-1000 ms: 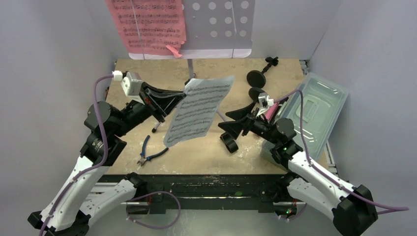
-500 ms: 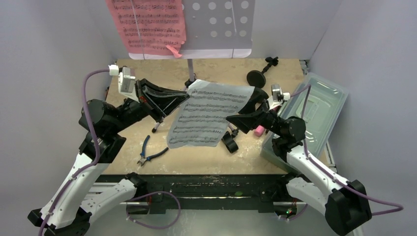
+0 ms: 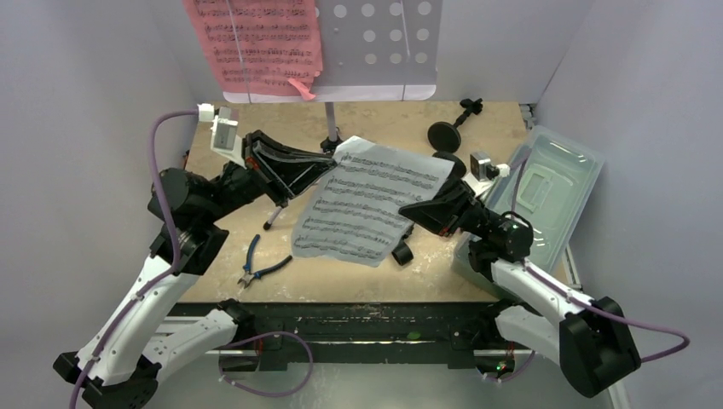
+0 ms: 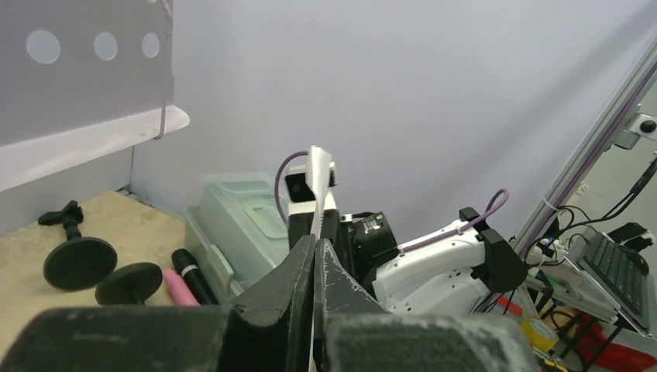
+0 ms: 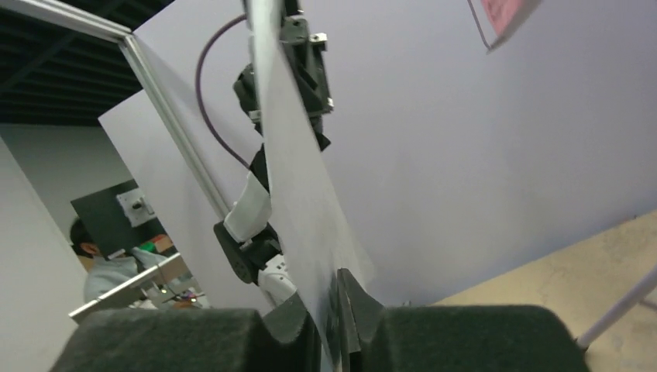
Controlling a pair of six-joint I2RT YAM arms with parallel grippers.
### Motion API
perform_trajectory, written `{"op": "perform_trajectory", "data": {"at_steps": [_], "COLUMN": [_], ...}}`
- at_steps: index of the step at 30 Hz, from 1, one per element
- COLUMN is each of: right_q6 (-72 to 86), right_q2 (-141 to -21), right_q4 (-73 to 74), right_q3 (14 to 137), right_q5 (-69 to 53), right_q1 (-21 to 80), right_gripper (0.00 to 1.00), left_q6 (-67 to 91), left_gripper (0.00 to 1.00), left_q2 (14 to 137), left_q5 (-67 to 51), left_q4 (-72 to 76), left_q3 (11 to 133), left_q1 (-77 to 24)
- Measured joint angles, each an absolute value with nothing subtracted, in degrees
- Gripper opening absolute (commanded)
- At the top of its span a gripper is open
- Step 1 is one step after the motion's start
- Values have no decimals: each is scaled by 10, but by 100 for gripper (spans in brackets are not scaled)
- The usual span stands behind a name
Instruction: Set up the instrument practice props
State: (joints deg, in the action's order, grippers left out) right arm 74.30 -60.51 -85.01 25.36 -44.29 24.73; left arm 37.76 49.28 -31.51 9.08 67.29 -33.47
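Observation:
A white sheet-music page (image 3: 367, 209) hangs in the air over the table's middle, held between both arms. My left gripper (image 3: 328, 166) is shut on its upper left edge; in the left wrist view the page (image 4: 318, 194) runs edge-on between the closed fingers (image 4: 298, 267). My right gripper (image 3: 407, 209) is shut on the page's right edge, and the page (image 5: 294, 178) passes between its jaws. The lavender music desk (image 3: 375, 43) stands at the back with a pink page (image 3: 256, 43) on its left half. Two black round bases (image 3: 443, 135) lie behind the right arm. Pink (image 4: 178, 285) and black (image 4: 194, 271) microphones lie by the tub.
A clear plastic tub (image 3: 546, 192) sits along the right edge of the table. Blue-handled pliers (image 3: 260, 266) lie near the front left. A black ring-shaped holder lies under the page's right corner. The desk's pole (image 3: 331, 123) rises behind the page.
My right gripper swung in to the page's right edge and closed on it. The page has tipped from hanging steeply to lying flatter and further right. The left gripper kept its hold.

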Motion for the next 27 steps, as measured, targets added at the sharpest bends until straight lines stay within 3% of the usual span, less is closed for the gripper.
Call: {"op": "perform_trajectory", "data": {"at_steps": [2, 4, 5, 8, 15, 24, 26, 27], "right_q6": [736, 720, 707, 666, 557, 331, 296, 282], "right_q2": [-581, -545, -526, -483, -428, -390, -384, -381], "right_q4": [-851, -831, -814, -753, -581, -230, -182, -163], "right_q3": [254, 255, 257, 278, 332, 466, 484, 491], "right_q5": [-441, -441, -441, -442, -466, -509, -513, -518], "right_q1": [247, 247, 247, 247, 247, 247, 247, 247], "right_gripper": [0, 0, 0, 0, 0, 0, 0, 0], "left_q6": [389, 396, 397, 399, 377, 321, 306, 300], "left_gripper": [5, 32, 41, 57, 60, 66, 59, 50], "left_q2": [500, 512, 520, 546, 559, 566, 568, 568], "left_q5": [-317, -321, -324, -339, -380, -468, -482, -486], "left_q4": [93, 86, 79, 46, -22, -88, -104, -111], "left_q3": [670, 670, 671, 681, 686, 738, 744, 745], "left_q1": [-335, -335, -335, -335, -335, -335, -335, -335]}}
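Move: The white sheet, still held by the left gripper at its upper left corner, has its middle about 6 cm right and 9 cm below that hand, level in reach. From the right hand, whose nearly closed fingers already straddle the right edge, its middle lies roughly 7 cm left and 5 cm up. The stand's ledge is some 15 cm straight ahead of the left hand and slightly higher; the pink sheet is about 18 cm ahead of that hand, 13 left and 12 up. Shut the right gripper on the white sheet's right edge and draw it back and up about 6 cm, then hold it there, turning the wrist clockwise. Open the left gripper to let the corner go, and bring that hand down about 6 cm and a little right, first dipping forward, then easing back, its fingers tipping down around the sheet's left part. ##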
